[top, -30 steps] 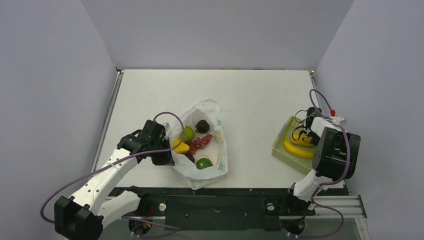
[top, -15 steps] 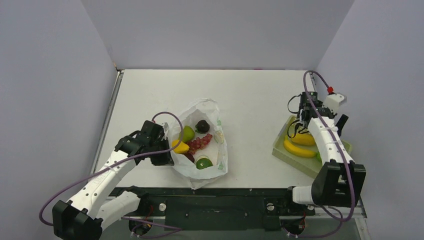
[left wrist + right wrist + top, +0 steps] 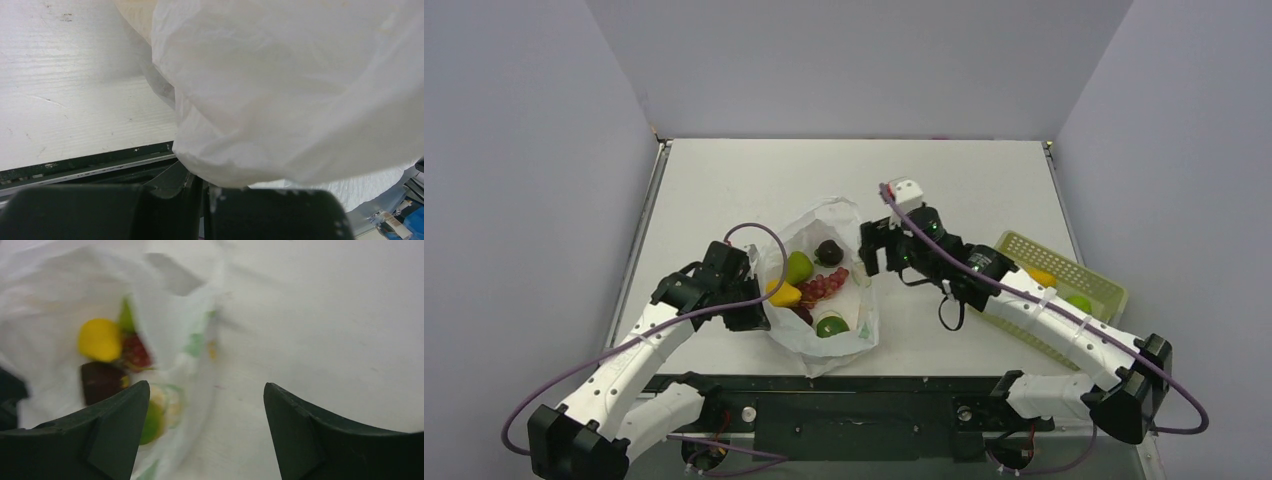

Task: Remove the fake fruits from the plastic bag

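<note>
The plastic bag (image 3: 856, 318) lies open in the middle of the table. Inside it I see the fake fruits: a green pear (image 3: 799, 267), a dark purple round one (image 3: 828, 252), a red grape bunch (image 3: 822, 285), a yellow piece (image 3: 785, 294) and a green lime (image 3: 831, 326). My left gripper (image 3: 759, 301) is shut on the bag's left rim; in the left wrist view a fold of the bag (image 3: 280, 90) is pinched at my left gripper (image 3: 205, 192). My right gripper (image 3: 869, 252) hangs open and empty over the bag's right edge. Blurred in the right wrist view, the yellow piece (image 3: 100, 340) and the purple one (image 3: 102, 381) lie left of the right gripper (image 3: 206, 390).
A pale yellow-green perforated basket (image 3: 1056, 262) stands at the right, partly under my right arm, with a yellow fruit (image 3: 1041, 277) and a green one (image 3: 1079, 302) in it. White table (image 3: 724, 190) surrounds the bag; its dark front edge (image 3: 85, 162) is close to the left gripper.
My right arm has swung left from the basket across the table to the bag's right edge, jaws open. The left arm and the bag have not moved.
</note>
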Controlling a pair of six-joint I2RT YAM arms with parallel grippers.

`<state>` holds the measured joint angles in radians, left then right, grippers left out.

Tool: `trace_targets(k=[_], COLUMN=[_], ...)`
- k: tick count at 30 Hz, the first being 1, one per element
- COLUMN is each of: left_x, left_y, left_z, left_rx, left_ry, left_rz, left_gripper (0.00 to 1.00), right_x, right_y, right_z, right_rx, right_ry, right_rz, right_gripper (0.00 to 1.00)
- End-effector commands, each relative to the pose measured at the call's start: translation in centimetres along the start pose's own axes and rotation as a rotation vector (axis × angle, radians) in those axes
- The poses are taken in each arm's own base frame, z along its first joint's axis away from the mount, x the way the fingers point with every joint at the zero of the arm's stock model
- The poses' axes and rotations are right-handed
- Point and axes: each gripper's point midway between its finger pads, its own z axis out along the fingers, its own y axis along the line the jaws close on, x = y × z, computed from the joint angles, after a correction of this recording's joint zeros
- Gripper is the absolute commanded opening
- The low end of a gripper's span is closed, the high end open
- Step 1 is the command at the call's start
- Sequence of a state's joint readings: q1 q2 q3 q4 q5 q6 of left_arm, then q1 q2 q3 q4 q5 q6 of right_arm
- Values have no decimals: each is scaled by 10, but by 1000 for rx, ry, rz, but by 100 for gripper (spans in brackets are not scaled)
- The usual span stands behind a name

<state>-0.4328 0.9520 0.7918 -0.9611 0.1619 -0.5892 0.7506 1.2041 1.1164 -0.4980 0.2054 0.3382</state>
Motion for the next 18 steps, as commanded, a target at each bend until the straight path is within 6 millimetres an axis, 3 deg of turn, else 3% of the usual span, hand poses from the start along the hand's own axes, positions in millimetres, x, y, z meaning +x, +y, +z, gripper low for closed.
trace_targets(k=[1, 5, 6, 9, 12, 13, 14, 18], left_x=[-3, -2, 0, 5, 5, 4, 3, 4], left_y=[-2, 1, 2, 5, 6, 6, 6, 7], left_z=[-3, -9, -9, -8, -9, -10, -12, -13], left_rx=[7, 4, 0, -4, -7, -8, -9, -9], left_ry=[-11, -35, -32, -19, -23, -28, -38, -41], left_rz=[-26, -38, -38, -47, -57, -58, -58, -62], left_gripper=[0, 0, 0, 0, 0, 0, 0, 0], right_x=[-17, 12, 16, 34, 50, 66, 67, 88], right_y=[137, 192, 199, 215, 223, 225, 226, 215], right_z=[-31, -20, -19, 9, 34, 49, 53, 84], right_rx=[-581, -731, -746, -760, -744, -734, -723, -606], right_ry=[-91, -32, -24, 15, 65, 109, 110, 139], right_rz=[-106, -241, -268, -327, -340, -345, -334, -345], right_gripper=[77, 74, 74, 68, 66, 65, 62, 56])
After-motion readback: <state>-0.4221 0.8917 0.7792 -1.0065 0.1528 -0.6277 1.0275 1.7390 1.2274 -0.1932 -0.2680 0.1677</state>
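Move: Inside the open bag, the dark red fruit lies about 22 cm to the right hand's left, 9 cm back and 18 cm below it. From that fruit, the yellow one is 5 cm farther out and 4 cm left, the round green one 3 cm back and 7 cm right, and the grapes 8 cm out and 5 cm right. From the left hand, the dark red fruit is some 5 cm ahead, 8 cm right and 7 cm below. Swinging fast to its left, about 20 cm in all, and some 8 cm back over the bag, the right hand travels nearly level at first, then sinks about 11 cm towards the dark red fruit. Its wrist turns some 45 degrees counter-clockwise and tips down a little while the empty fingers narrow but stay well apart. The left hand keeps its shut fingers at the bag's left rim, easing slightly back. ##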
